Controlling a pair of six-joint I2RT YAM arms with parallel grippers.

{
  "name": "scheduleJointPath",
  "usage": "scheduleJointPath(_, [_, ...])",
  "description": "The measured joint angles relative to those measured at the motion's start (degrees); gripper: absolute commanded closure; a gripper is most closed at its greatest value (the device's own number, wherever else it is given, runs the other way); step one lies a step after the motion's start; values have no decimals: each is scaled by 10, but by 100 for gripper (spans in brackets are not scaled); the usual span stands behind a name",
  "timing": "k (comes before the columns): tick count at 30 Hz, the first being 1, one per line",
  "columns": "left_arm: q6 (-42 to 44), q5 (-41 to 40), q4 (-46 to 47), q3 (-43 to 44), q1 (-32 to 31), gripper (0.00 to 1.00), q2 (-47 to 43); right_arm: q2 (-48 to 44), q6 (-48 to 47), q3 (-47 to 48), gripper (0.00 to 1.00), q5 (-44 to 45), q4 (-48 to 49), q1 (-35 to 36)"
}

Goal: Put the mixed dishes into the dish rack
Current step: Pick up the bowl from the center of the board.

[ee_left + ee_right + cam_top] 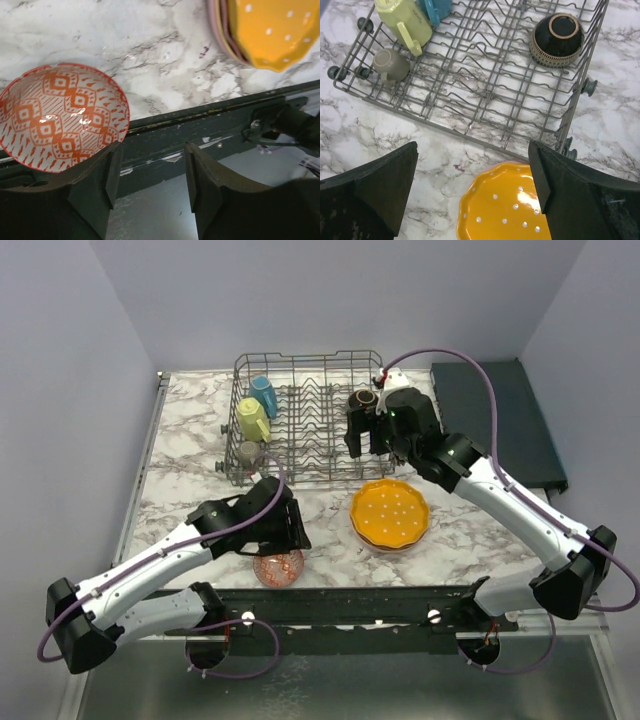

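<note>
The dish rack (310, 430) (485, 75) holds a blue mug (264, 394) (436, 7), a yellow-green mug (252, 420) (405, 22) and a small grey cup (248, 452) (390, 65) along its left side. A dark brown bowl (364, 400) (557, 40) rests at its right. My right gripper (368, 445) (475, 175) hangs open and empty above the rack's near right edge and the orange dotted plate (390, 512) (505, 210), which lies on a pink plate (216, 25). My left gripper (287, 543) (150, 175) is open and empty. Its left finger (95, 185) overlaps the red-patterned bowl's (278, 566) (60, 115) rim.
The red-patterned bowl sits right at the marble table's (190, 440) near edge, against a dark rail (380, 605) (200, 130). A dark flat tray (500, 420) lies right of the rack. Grey walls close in the table on three sides.
</note>
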Motion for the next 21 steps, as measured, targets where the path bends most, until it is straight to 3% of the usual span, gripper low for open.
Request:
scheduleJointPath(10, [-71, -128, -59, 12, -135, 42, 87, -28, 15, -37, 1, -10, -28, 0])
scheduleJointPath(21, [-101, -181, -71, 36, -210, 42, 197, -40, 26, -52, 1, -14, -28, 0])
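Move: The red-patterned bowl lies about 6 cm to the left hand's left, 2 cm back and some 12 cm below it. From that hand, the orange plate stack is about 10 cm ahead, 21 cm right and 12 cm down. The grey mug in the rack is roughly 26 cm ahead, 14 cm left and 9 cm down. From the empty right hand, the bowl is around 22 cm back, 17 cm left and 25 cm below. Down about 7 cm and back some 4 cm, the empty left hand sinks towards the patterned bowl beside its right rim. As it goes, the wrist rolls about 25 degrees, left side up, so the fingers swing from slanting rightwards to nearly straight down, staying half open. The open right hand eases back and down a little, away from the rack. ##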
